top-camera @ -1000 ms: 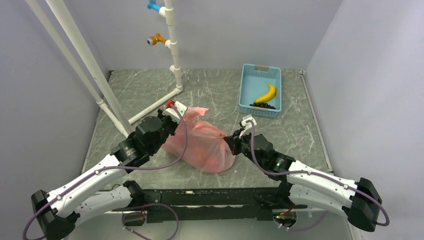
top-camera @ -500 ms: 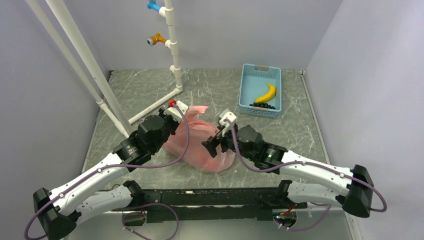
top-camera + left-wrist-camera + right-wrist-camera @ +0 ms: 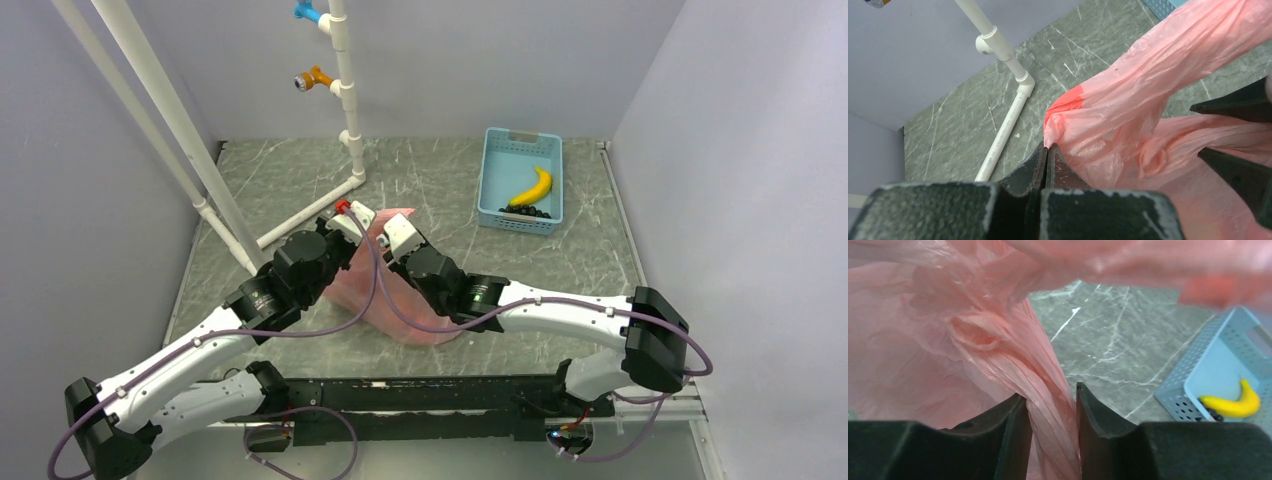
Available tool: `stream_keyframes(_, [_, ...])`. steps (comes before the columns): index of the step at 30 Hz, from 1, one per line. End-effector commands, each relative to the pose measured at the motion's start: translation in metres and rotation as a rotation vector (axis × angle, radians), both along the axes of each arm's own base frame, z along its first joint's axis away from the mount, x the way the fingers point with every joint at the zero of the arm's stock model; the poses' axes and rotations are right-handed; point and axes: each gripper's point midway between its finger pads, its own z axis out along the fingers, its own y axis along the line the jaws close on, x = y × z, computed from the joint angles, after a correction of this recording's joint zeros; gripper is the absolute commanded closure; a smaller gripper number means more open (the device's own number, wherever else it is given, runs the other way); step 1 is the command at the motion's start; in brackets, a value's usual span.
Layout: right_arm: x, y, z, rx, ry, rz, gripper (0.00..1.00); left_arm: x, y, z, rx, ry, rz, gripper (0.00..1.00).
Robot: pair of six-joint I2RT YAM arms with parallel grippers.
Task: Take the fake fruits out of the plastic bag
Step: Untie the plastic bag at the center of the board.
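Observation:
The pink plastic bag [image 3: 415,322] lies crumpled on the table between my arms. My left gripper [image 3: 1047,146] is shut on a pinched edge of the plastic bag [image 3: 1148,75], near its red-tinted corner. My right gripper [image 3: 1050,392] reaches over the bag's top, close to the left one [image 3: 352,214]. Its jaws stand partly apart, with a twisted strand of the plastic bag [image 3: 1045,390] running between them. The strand touches one finger [image 3: 1013,415]. The fake fruits are hidden inside the bag.
A blue basket [image 3: 497,170] stands at the back right, with a yellow banana [image 3: 532,187] and a small black grape bunch [image 3: 525,211] in it. The basket [image 3: 1198,380] also shows in the right wrist view. A white pipe frame [image 3: 345,150] rises at the back left.
My right arm has swung left from the bag's right side to its top, beside the left gripper. Its jaws opened on the way and now straddle a bag strand. The left arm stayed put.

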Motion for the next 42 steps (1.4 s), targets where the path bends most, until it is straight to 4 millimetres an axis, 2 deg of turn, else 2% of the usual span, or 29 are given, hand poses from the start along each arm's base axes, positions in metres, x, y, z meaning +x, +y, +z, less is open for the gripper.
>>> stream_keyframes(1, [0.012, -0.007, 0.044, 0.084, -0.092, -0.09, 0.65, 0.002, 0.001, 0.027, -0.063, -0.066, 0.01, 1.0])
stream_keyframes(6, [0.005, -0.027, 0.065, 0.171, -0.113, -0.106, 0.65, 0.001, 0.002, 0.03, -0.067, -0.072, 0.008, 1.0])
stream_keyframes(12, [0.0, -0.065, 0.085, 0.278, -0.095, -0.153, 0.87, 0.0, 0.004, 0.033, -0.076, -0.08, 0.013, 1.0])
stream_keyframes(16, [-0.003, -0.093, 0.093, 0.38, -0.059, -0.178, 0.93, -0.001, 0.006, 0.035, -0.086, -0.088, 0.017, 1.0])
stream_keyframes(18, [-0.006, -0.105, 0.09, 0.436, -0.023, -0.176, 0.99, -0.002, 0.008, 0.036, -0.092, -0.094, 0.022, 1.0])
stream_keyframes(21, [-0.009, -0.123, 0.088, 0.544, 0.022, -0.181, 1.0, -0.003, 0.01, 0.038, -0.101, -0.105, 0.029, 1.0])
stream_keyframes(24, [-0.019, -0.119, 0.095, 0.613, 0.033, -0.089, 1.0, -0.006, 0.01, 0.041, -0.116, -0.096, 0.018, 1.0])
stream_keyframes(27, [-0.032, -0.098, 0.109, 0.611, 0.038, 0.064, 1.0, -0.018, 0.006, 0.05, -0.189, -0.081, -0.039, 1.0])
stream_keyframes(30, [-0.039, -0.084, 0.118, 0.578, 0.049, 0.153, 1.0, -0.036, 0.003, 0.05, -0.295, 0.034, -0.07, 0.99])
stream_keyframes(32, [-0.044, -0.079, 0.12, 0.571, 0.051, 0.194, 1.0, -0.053, -0.001, 0.044, -0.37, 0.146, -0.098, 0.86])
stream_keyframes(35, [-0.05, -0.074, 0.118, 0.569, 0.05, 0.241, 1.0, -0.083, 0.0, 0.041, -0.509, 0.304, -0.12, 0.45])
stream_keyframes(38, [-0.051, -0.071, 0.111, 0.556, 0.057, 0.258, 1.0, -0.111, -0.004, 0.047, -0.612, 0.404, -0.195, 0.15])
stream_keyframes(40, [-0.051, -0.069, 0.108, 0.548, 0.061, 0.268, 1.0, -0.126, -0.008, 0.053, -0.651, 0.439, -0.255, 0.05])
stream_keyframes(42, [-0.053, -0.066, 0.106, 0.542, 0.068, 0.286, 1.0, -0.132, -0.011, 0.059, -0.669, 0.45, -0.292, 0.01])
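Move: The bag's twisted strand beside the knot runs right between the right hand's half-open fingers, while the bag handle's red-tipped end, pinched by the left hand, is some 2 cm ahead, 8 cm left and 6 cm above. The bag's body sags about 5 cm back, 1 cm left and 14 cm below; the blue basket is roughly 26 cm ahead, 25 cm right, 18 cm below. From the left hand, the strand lies about 2 cm back, 8 cm right, 6 cm below. Pinching the strand as its fingers close fully, the right hand pulls up about 9 cm and some 13 cm right, away from the left hand, its left side rolling up 30 degrees, then eases back and partly left again. The left fingers keep their pinch on the other handle until late, then open wide and let go as that hand draws back 10 cm and rises, tipping down. ##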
